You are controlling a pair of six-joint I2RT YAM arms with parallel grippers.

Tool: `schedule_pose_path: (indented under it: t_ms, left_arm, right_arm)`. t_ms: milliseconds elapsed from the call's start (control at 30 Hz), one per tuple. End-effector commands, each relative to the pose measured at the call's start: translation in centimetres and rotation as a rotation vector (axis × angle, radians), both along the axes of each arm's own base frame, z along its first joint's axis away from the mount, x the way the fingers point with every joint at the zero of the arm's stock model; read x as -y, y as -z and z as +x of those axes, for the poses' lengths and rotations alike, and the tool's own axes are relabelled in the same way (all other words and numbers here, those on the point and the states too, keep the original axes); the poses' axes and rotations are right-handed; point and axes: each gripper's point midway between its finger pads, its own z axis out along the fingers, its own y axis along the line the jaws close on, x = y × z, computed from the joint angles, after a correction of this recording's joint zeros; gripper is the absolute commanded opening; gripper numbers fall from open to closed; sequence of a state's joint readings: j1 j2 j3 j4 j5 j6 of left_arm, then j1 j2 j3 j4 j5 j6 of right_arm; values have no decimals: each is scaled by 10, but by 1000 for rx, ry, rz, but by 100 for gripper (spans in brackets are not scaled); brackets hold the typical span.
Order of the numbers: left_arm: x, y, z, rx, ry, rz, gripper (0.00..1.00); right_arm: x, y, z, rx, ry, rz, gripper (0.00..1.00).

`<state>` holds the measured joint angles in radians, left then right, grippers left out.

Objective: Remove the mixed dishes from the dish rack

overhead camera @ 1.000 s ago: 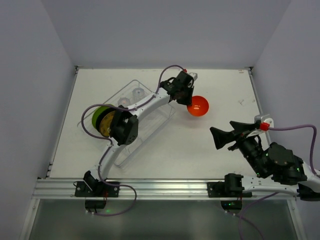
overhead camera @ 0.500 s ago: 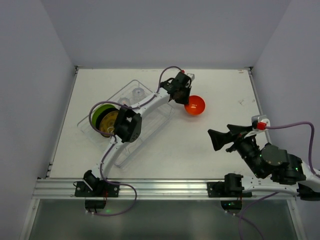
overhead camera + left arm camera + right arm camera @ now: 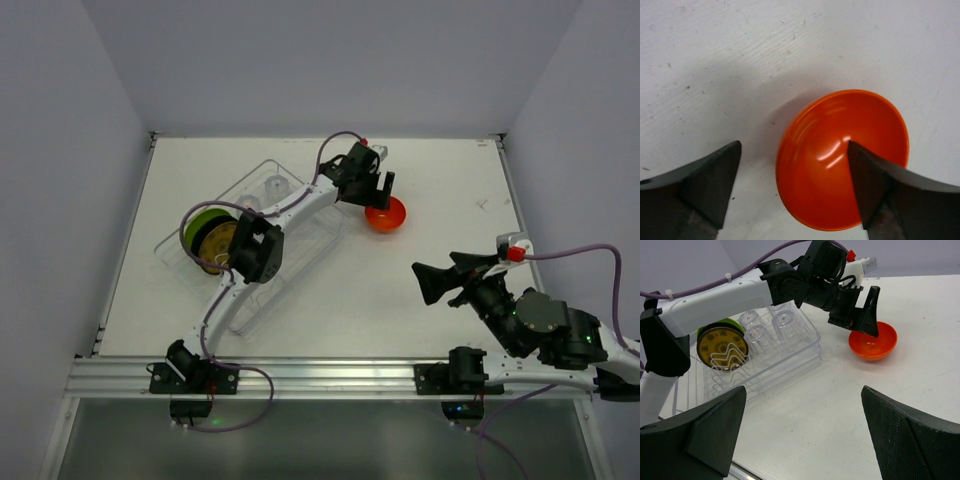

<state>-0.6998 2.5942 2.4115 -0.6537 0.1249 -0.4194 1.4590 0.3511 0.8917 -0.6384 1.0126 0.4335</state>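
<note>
The small orange-red bowl (image 3: 386, 217) (image 3: 842, 160) (image 3: 873, 342) sits upright on the white table, right of the dish rack (image 3: 300, 245) (image 3: 790, 360). My left gripper (image 3: 378, 188) (image 3: 792, 150) (image 3: 860, 325) hovers over the bowl's far rim, open, one finger above the inside and one outside. In the rack, a lime-green plate (image 3: 200, 225) (image 3: 722, 347) stands on edge at the left end. Clear tumblers (image 3: 272, 187) (image 3: 785, 320) stand at the far end. My right gripper (image 3: 425, 280) (image 3: 803, 390) is open over bare table, well short of the bowl.
My left arm (image 3: 290, 210) stretches across the rack, its elbow (image 3: 255, 250) beside the plate. Grey walls close in the table on three sides. A metal rail (image 3: 320, 375) runs along the near edge.
My left gripper has opened and let go of the bowl, which now rests on the table slightly left of where it was. My right arm has drifted a little left and nearer.
</note>
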Motion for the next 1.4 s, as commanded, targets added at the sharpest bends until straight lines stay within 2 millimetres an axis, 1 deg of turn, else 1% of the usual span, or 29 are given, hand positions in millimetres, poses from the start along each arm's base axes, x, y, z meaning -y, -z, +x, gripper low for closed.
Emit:
schedule_pose_path:
  t_ms: [0, 33, 100, 133, 200, 233, 300, 333, 400, 433, 500, 533, 567, 600, 700, 733, 800, 833, 867, 900, 933, 967, 1000, 1033, 1067, 1100, 1167, 1233, 1367]
  left_arm:
    - [8, -62, 18, 126, -2, -90, 97]
    - [8, -89, 17, 162, -2, -119, 100]
    - [7, -113, 18, 203, -9, -148, 100]
    - [6, -141, 16, 239, -12, -179, 100]
    - [3, -174, 16, 289, -24, -214, 100]
    - [-1, -201, 14, 328, -30, -242, 100]
    - [-10, -226, 15, 378, -60, -250, 100]
    - [-17, -249, 12, 413, -73, -265, 100]
    - [-34, -263, 15, 452, -126, -237, 100]
    - [-48, -277, 17, 471, -155, -238, 100]
    - [-73, -275, 23, 442, -219, -203, 100]
    - [-102, -275, 37, 424, -270, -196, 100]
    - [-120, -267, 39, 374, -304, -179, 100]
    - [-148, -266, 49, 369, -362, -151, 100]
    - [-217, -267, 44, 381, -494, -15, 100]
    - [-239, -272, 28, 382, -526, 11, 100]
    - [-281, -281, 16, 410, -621, 63, 100]
    - [-312, -310, -16, 477, -677, 65, 100]
    - [-323, -313, -27, 497, -685, 91, 100]
    - [-338, -292, -38, 471, -708, 164, 100]
    - [-352, -305, -58, 503, -727, 168, 100]
    - [-360, -294, -71, 480, -711, 226, 100]
    - [-369, -268, -83, 431, -706, 295, 100]
    - [-375, -266, -98, 425, -703, 307, 100]
    - [-381, -250, -111, 382, -682, 357, 100]
    - [-389, -219, -124, 319, -663, 430, 100]
    - [-406, -198, -148, 259, -669, 524, 100]
    - [-422, -175, -167, 228, -662, 621, 100]
    - [-410, -163, -167, 272, -519, 599, 100]
  right_arm:
    - [7, -16, -1, 9, 0, 52, 99]
    - [10, -18, 0, 10, 9, 64, 99]
    - [16, -21, 1, 11, 29, 87, 99]
    - [17, -23, 1, 13, 29, 88, 99]
    - [13, -24, 2, 19, 24, 58, 99]
    - [9, -26, 1, 19, 10, 51, 99]
    - [1, -25, 2, 22, 9, 7, 99]
    - [-7, -24, 4, 21, 23, -39, 99]
    - [-16, -24, 8, 19, 33, -82, 99]
    - [-18, -23, 17, 6, 80, -115, 99]
    - [-36, -12, 27, -36, 5, -174, 99]
    - [-15, -5, 54, -85, 125, -183, 99]
    - [-33, 0, 58, -104, 25, -162, 99]
    - [-17, 1, 73, -113, 95, -131, 99]
    - [-28, 4, 79, -134, 25, -18, 99]
    - [-23, 8, 90, -153, 38, 6, 99]
    - [-36, 35, 109, -296, 6, 38, 99]
    - [-42, 44, 117, -350, 8, 49, 99]
    - [-44, 47, 121, -372, 21, 81, 99]
    - [-45, 49, 124, -377, 29, 96, 99]
    - [-44, 55, 126, -381, 49, 109, 99]
    - [-43, 50, 130, -359, 69, 150, 99]
    - [-42, 49, 131, -344, 80, 163, 99]
    - [-35, 51, 131, -328, 114, 174, 99]
    - [-33, 48, 131, -311, 125, 195, 99]
    - [-32, 47, 131, -295, 127, 201, 99]
    - [-31, 45, 126, -262, 113, 207, 99]
    - [-32, 52, 123, -261, 96, 193, 99]
    - [-33, 60, 112, -229, 42, 146, 99]
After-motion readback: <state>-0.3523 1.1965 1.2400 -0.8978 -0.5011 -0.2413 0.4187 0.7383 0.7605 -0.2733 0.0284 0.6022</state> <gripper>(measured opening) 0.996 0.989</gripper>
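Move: The brown plate, front one of the plates standing in the rack, is some 41 cm to the left hand's left, 16 cm back and slightly higher. The green plate is 5 cm beyond it and 6 cm farther left; the four glasses' middle is about 28 cm left of the left hand and 4 cm back. The orange bowl is 4 cm back, just below. From the right hand, the brown plate lies about 15 cm ahead, 42 cm left, 26 cm below. The orange bowl's far rim comes free as the left fingers finish opening. The left hand rises nearly 30 cm, swings some 40 cm left and back over the rack, turning about 40 degrees counter-clockwise, then sinks towards the brown plate. The open right hand reaches some 13 cm forward and dips towards the bowl, wrist tipping down, then eases back and up slightly. ##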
